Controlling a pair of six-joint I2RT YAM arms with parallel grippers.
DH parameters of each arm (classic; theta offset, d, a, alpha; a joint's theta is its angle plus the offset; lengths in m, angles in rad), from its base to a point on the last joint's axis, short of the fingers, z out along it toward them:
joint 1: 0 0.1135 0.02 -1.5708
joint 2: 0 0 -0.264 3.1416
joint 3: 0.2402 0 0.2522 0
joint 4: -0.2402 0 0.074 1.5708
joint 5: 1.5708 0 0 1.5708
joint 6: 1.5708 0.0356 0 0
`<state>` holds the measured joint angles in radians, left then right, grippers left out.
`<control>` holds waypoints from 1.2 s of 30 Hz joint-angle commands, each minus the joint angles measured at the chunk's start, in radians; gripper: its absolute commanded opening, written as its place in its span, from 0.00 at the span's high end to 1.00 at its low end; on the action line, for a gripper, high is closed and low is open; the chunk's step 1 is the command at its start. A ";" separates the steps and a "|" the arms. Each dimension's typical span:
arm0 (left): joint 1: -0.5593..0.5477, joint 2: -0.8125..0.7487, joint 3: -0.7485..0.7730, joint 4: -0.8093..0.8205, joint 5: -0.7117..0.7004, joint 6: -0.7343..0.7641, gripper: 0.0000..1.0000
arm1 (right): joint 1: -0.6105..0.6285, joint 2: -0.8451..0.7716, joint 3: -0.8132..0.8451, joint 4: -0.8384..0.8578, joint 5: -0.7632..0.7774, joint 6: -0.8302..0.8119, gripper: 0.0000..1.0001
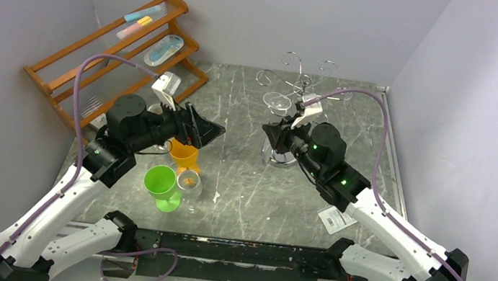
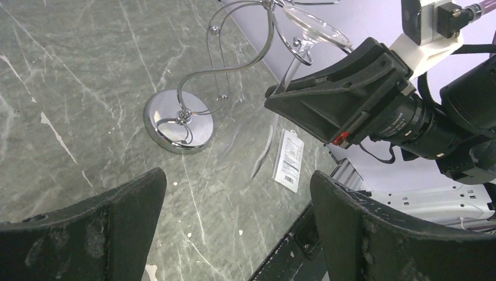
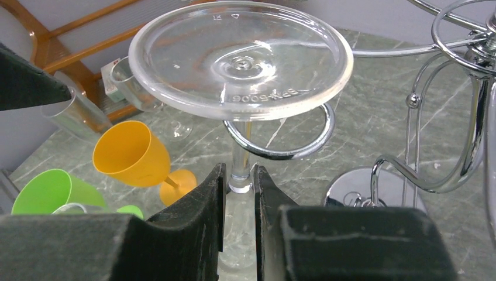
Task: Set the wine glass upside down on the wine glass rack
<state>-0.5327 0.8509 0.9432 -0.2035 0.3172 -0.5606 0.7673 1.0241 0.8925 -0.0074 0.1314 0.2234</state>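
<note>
The clear wine glass (image 3: 240,58) hangs upside down, its round foot on top. My right gripper (image 3: 240,175) is shut on its stem; the bowl is hidden below the fingers. The stem stands against a chrome loop (image 3: 281,149) of the wine glass rack (image 3: 468,117); I cannot tell whether it is inside the loop. From above, the glass (image 1: 277,103) and right gripper (image 1: 277,135) are beside the rack (image 1: 304,82). My left gripper (image 1: 196,130) is open and holds nothing. Its wrist view shows the left gripper (image 2: 238,178) open over bare table, the rack's base (image 2: 178,120) and the glass (image 2: 316,26).
An orange cup (image 1: 185,154), a green cup (image 1: 162,183) and a clear glass (image 1: 190,182) stand under the left arm. A wooden tiered shelf (image 1: 121,44) fills the back left corner. A white label (image 1: 336,219) lies on the table near the right arm.
</note>
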 commanded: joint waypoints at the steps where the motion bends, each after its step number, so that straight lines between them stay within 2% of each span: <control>1: -0.002 0.000 0.002 -0.021 -0.018 0.003 0.03 | -0.005 -0.052 -0.028 0.028 -0.002 -0.017 1.00; 13: -0.002 0.007 0.017 -0.043 -0.032 0.010 0.03 | -0.007 -0.091 -0.092 0.031 0.162 0.011 1.00; 20: -0.003 0.006 0.022 -0.062 -0.044 0.025 0.03 | -0.008 -0.100 -0.121 0.019 0.179 0.032 0.73; 23: -0.002 0.005 0.019 -0.077 -0.049 0.033 0.03 | -0.008 -0.141 -0.125 0.011 0.110 0.027 0.61; 27: -0.002 0.004 0.026 -0.094 -0.050 0.049 0.03 | -0.008 -0.197 -0.120 -0.080 0.103 0.040 0.42; 30: -0.002 0.008 0.044 -0.120 -0.060 0.074 0.03 | -0.008 -0.268 -0.121 -0.148 0.092 0.053 0.38; 36: -0.002 0.002 0.060 -0.174 -0.103 0.111 0.03 | -0.008 -0.427 -0.126 -0.268 0.083 0.124 0.38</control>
<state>-0.5331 0.8585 0.9691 -0.3187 0.2592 -0.4923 0.7647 0.6796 0.7738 -0.1654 0.2165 0.2874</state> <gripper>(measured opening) 0.968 0.618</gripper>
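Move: My right hand already holds the upside-down wine glass by its stem, with the foot uppermost. The rack's front-left ring is about 2 cm ahead, 2 cm to the right and 5 cm above. The second front ring lies some 10 cm right and 2 cm ahead, at similar height; the rack base is roughly 7 cm ahead, 6 cm right and 22 cm below. From my left hand the front-left ring is about 8 cm ahead, 15 cm right and nearly level. I ease my right hand back a touch, then carry the stem about 3 cm right into the front-left ring while sinking some 2 cm, turning slightly clockwise. There I open my fingers, let go of the stem and draw away back and to the right by about 6 cm, rising 3 cm. My empty left hand, still wide open, sinks about 2 cm. ##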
